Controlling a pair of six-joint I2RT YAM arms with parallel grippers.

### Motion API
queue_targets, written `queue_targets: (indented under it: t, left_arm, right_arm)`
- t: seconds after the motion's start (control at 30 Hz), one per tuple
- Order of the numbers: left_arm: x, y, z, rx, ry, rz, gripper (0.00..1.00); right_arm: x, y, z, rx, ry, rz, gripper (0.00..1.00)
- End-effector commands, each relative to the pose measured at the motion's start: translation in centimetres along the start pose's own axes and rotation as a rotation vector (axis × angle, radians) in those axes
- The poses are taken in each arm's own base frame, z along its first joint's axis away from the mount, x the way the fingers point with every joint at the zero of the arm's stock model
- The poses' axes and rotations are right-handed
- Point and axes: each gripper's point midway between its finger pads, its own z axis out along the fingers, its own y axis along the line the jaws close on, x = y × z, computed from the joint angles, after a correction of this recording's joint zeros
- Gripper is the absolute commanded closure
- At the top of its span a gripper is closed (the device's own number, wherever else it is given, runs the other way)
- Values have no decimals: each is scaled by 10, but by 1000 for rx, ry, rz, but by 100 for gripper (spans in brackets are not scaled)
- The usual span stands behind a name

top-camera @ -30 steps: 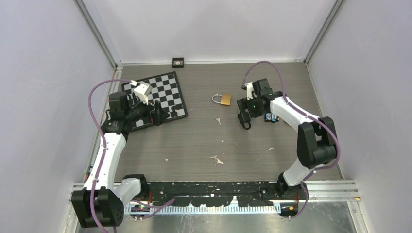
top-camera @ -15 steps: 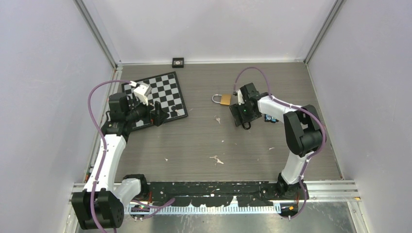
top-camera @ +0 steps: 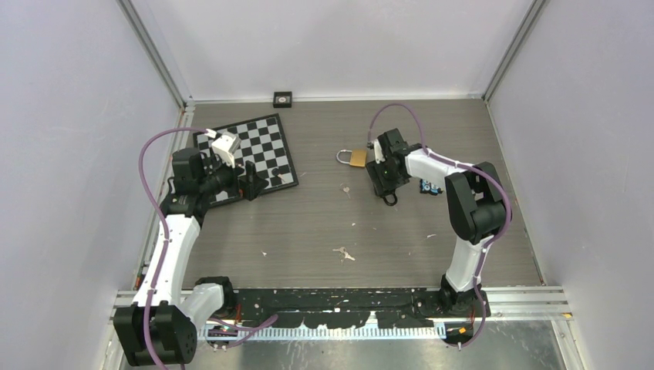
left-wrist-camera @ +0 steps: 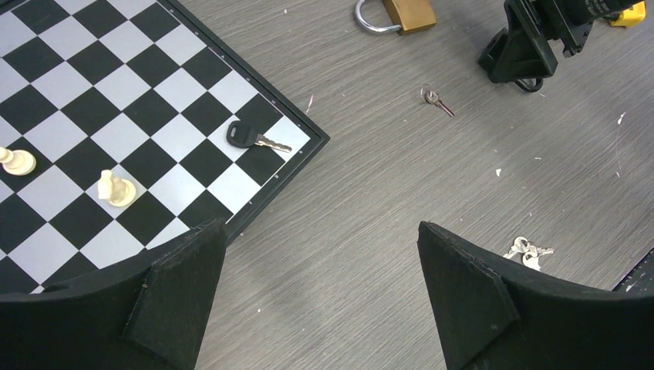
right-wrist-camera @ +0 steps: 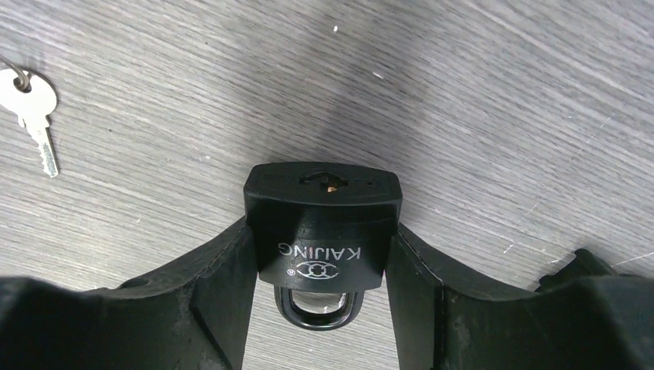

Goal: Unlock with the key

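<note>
A black padlock (right-wrist-camera: 322,223) marked KAIJING stands between my right gripper's (right-wrist-camera: 320,231) fingers, keyhole end pointing away and shackle toward the wrist. Both pads press its sides, so the gripper is shut on it. From above, this gripper (top-camera: 383,182) is at mid-table with the padlock's shackle (top-camera: 391,199) showing below it. A small silver key (right-wrist-camera: 35,108) lies on the table just left of it (top-camera: 346,190). My left gripper (left-wrist-camera: 321,226) hangs open and empty over the table by the chessboard's corner. A black-headed key (left-wrist-camera: 247,137) lies on the chessboard (left-wrist-camera: 85,116).
A brass padlock (top-camera: 355,158) lies just beyond and left of the right gripper. A bunch of silver keys (top-camera: 344,253) rests nearer the front. Two pale chess pieces (left-wrist-camera: 116,189) stand on the board. A small yellow and blue item (top-camera: 429,186) sits right of the right gripper.
The right arm swung left and its jaws narrowed onto the black padlock. The left arm has not moved.
</note>
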Motion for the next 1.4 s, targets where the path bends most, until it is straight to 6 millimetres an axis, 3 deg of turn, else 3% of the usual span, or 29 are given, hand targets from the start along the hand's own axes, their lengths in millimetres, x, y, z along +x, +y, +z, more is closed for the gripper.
queue_targets:
  t: [0.0, 0.1, 0.27, 0.47, 0.63, 0.7, 0.77, 0.83, 0.9, 1.17, 1.37]
  left_arm:
    - [-13, 1, -3, -7, -52, 32, 3]
    - [-14, 1, -2, -7, -51, 28, 3]
    - [-13, 6, -1, -28, -41, 24, 2]
    - [-13, 7, -1, -36, -42, 30, 2]
    - [-14, 9, -3, -48, -44, 38, 2]
    - [-15, 9, -4, -53, -47, 42, 2]
    - [-15, 9, -4, -53, -48, 44, 2]
    - [-16, 9, -4, -56, -49, 46, 1]
    - [-16, 11, -4, -62, -47, 47, 0]
    - [-17, 21, -2, -82, 4, 127, 0]
    - [-3, 30, 21, -53, 173, 220, 0]
  right_arm:
    - [3, 13, -12, -69, -2, -64, 53]
    - [9, 29, -19, -119, -1, -128, 61]
    - [24, 72, -27, -204, 7, -294, 68]
    - [49, 137, -37, -324, 13, -520, 69]
    - [63, 166, -41, -350, 16, -665, 69]
    - [63, 166, -39, -329, 11, -689, 63]
    - [59, 160, -38, -288, 3, -704, 51]
    - [54, 154, -40, -257, -12, -715, 25]
    - [47, 148, -46, -236, -37, -708, 13]
    - [25, 105, -92, -225, -124, -583, 9]
    - [24, 91, -122, -250, -177, -501, 9]
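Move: The right hand already grips the black padlock's body low on the table, shackle towards the base. The bare spot it is bound for lies some 13 cm back and 12 cm to the left, at about its height. The loose keys are about 24 cm back and 15 cm left, the single key 14 cm left and level with the hand, the brass padlock 12 cm ahead and 11 cm left. From the left hand, that spot is some 34 cm right, 7 cm back and 20 cm below. Back and to the left in one level sweep of about 18 cm, the right hand drags the pinched black padlock along the table towards the loose keys, turning some 40 degrees counter-clockwise. It then opens its fingers, lets go and rises about 8 cm, backing off right and forward. Late on, the open left hand starts forward a couple of centimetres. ##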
